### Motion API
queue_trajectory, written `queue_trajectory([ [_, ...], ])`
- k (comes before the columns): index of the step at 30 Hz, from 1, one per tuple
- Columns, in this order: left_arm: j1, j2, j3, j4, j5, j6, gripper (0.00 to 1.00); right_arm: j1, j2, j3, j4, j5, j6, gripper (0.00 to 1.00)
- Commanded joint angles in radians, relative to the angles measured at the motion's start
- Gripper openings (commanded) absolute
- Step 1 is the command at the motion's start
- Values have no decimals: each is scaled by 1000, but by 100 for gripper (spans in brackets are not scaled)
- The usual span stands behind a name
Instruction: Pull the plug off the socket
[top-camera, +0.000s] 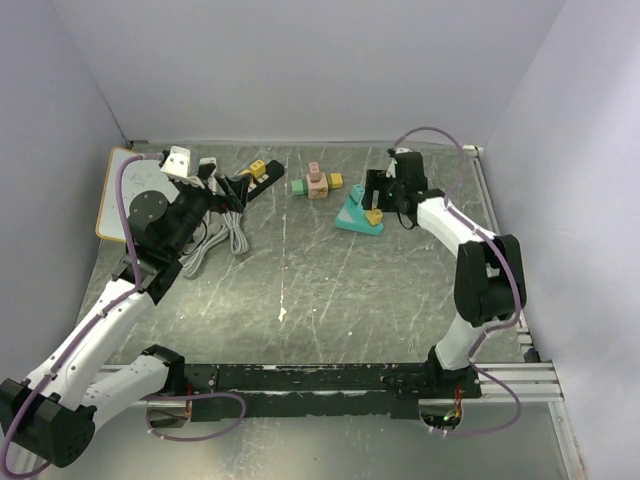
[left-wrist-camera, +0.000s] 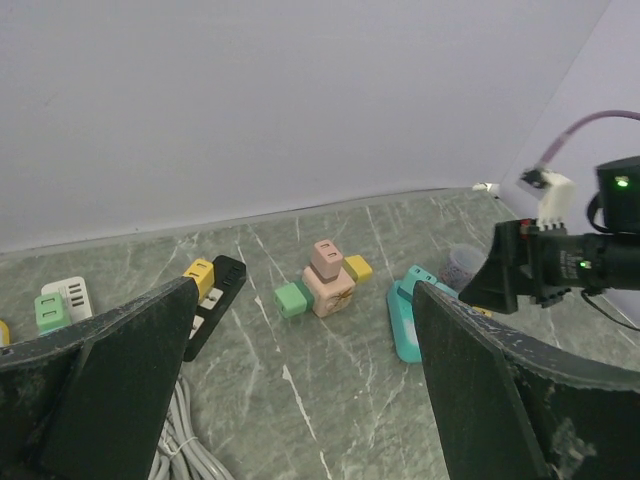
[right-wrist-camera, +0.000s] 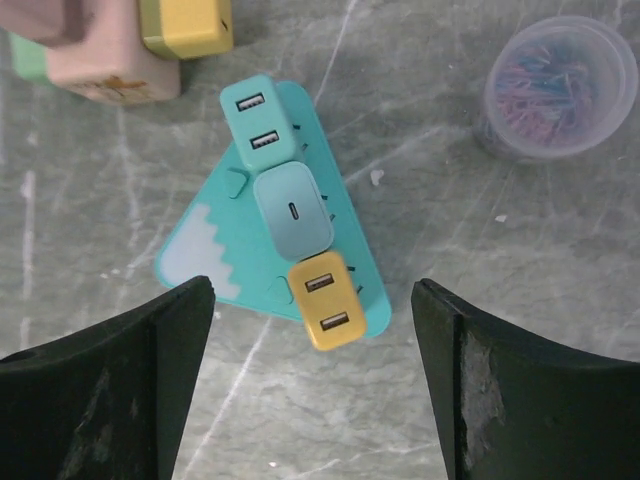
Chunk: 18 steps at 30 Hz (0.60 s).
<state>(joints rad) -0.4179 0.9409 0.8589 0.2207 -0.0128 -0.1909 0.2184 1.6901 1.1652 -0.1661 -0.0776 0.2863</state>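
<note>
A teal triangular socket (right-wrist-camera: 205, 250) (top-camera: 352, 222) lies flat on the table with three plugs in a row on it: a teal plug (right-wrist-camera: 258, 120), a pale blue plug (right-wrist-camera: 292, 212) and a yellow plug (right-wrist-camera: 328, 300) (top-camera: 374, 216) at its near corner. My right gripper (right-wrist-camera: 312, 295) (top-camera: 378, 200) hangs over the socket, open. Its fingers stand on either side of the yellow plug, well apart from it. My left gripper (left-wrist-camera: 305, 330) (top-camera: 222, 185) is open and holds nothing. It sits at the far left over the black power strip (left-wrist-camera: 215, 300).
A pink cube socket (top-camera: 317, 183) with green, yellow and pink plugs sits left of the teal socket. A clear cup of coloured bits (right-wrist-camera: 555, 85) stands to its right. A coiled white cable (top-camera: 215, 245), a white strip (left-wrist-camera: 60, 300) and a white board (top-camera: 115, 190) lie at the left.
</note>
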Motion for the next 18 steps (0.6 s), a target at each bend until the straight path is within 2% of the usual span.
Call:
queue_trajectory([
  [1, -19, 1, -5, 54, -22, 11, 100, 44, 74, 127, -195, 110, -188, 78],
  [6, -27, 9, -6, 57, -15, 12, 100, 50, 125, 185, -275, 100, -280, 62],
  [12, -30, 19, -6, 54, -17, 13, 100, 54, 167, 215, -300, 109, -313, 54],
  [18, -32, 26, -6, 51, -18, 13, 100, 55, 202, 226, -271, 90, -300, 52],
])
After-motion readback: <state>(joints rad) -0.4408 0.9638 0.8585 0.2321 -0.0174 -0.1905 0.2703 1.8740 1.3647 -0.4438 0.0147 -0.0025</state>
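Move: The yellow plug on the near end of the teal socket lies about 6 cm below the right hand, level with it fore and aft and about 1 cm to its right. From the plug, the teal block on the same socket is some 6 cm farther out and 4 cm left. The clear cup stands roughly 7 cm farther out and 6 cm right of the plug. From the left hand, the plug is about 12 cm ahead, 27 cm right and 30 cm below. Downward about 5 cm, almost straight, the right hand sinks towards the yellow plug. As it goes it rolls its left side down, tips its fingers more steeply and turns a little counter-clockwise, roughly 25 degrees in all. The wide-open fingers close to about half, one either side of the plug, with no grip on it visible yet. ##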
